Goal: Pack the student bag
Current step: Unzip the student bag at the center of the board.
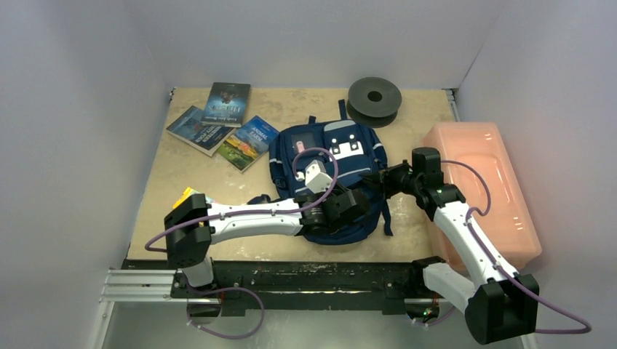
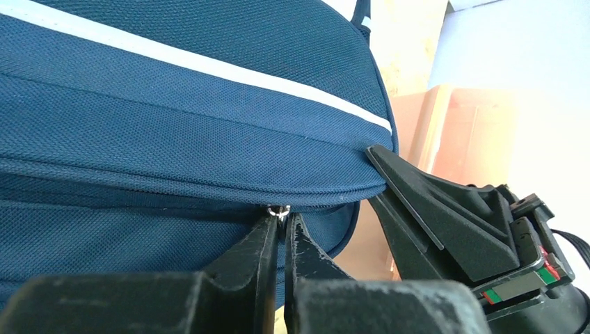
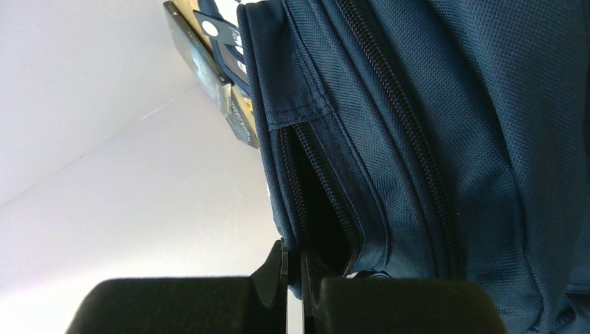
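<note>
The student bag, navy blue with white trim, lies in the middle of the table. My left gripper is over the middle of the bag, toward its right side. In the left wrist view its jaws are shut on the small metal zipper pull under a closed seam of the bag. My right gripper is at the bag's right side. In the right wrist view it is pinched shut on the fabric edge of the bag beside a partly open zipper slit.
Three books lie at the back left. A dark spool stands at the back. A pink translucent box fills the right side, close behind my right arm. A small yellow item is by the left arm.
</note>
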`<action>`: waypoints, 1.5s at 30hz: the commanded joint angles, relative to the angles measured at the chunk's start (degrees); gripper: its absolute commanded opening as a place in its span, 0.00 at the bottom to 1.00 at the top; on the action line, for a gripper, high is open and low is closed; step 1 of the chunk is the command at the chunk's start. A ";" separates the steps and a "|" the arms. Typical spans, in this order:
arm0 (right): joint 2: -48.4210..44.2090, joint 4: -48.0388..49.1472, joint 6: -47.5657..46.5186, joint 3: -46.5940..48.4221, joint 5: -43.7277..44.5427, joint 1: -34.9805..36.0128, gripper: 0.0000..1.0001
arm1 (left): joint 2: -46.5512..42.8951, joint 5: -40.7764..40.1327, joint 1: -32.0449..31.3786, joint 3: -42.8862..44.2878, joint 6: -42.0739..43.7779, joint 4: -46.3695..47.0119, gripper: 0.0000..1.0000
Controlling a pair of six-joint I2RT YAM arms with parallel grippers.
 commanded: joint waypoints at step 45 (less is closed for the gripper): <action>7.86 -4.25 -65.78 4.25 -17.34 -14.19 0.00 | -11.17 20.93 23.77 -15.38 54.03 -15.74 0.42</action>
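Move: Some 16 cm to the left of the left hand, about 2 cm back and 12 cm lower, is the bag's left corner, where the pinched zipper pull is being taken. The bag's right corner, held by the right fingers, lies about 3 cm ahead and 3 cm right of the left hand; the white pocket flap is roughly 12 cm ahead and 4 cm left, 4 cm lower. From the right hand, the zipper pull is about 3 cm back and 3 cm left, slightly lower. Dragging the still-pinched zipper pull, the left hand sweeps about 16 cm left and 12 cm down to the bag's left corner, drifting back 5 cm, then turns forward some 8 cm along the left side, rolling left side up, and finally opens slightly. The right hand keeps its pinch on the right corner, lowering it about 6 cm and drawing it 5 cm right while turning some 35 degrees counter-clockwise. ##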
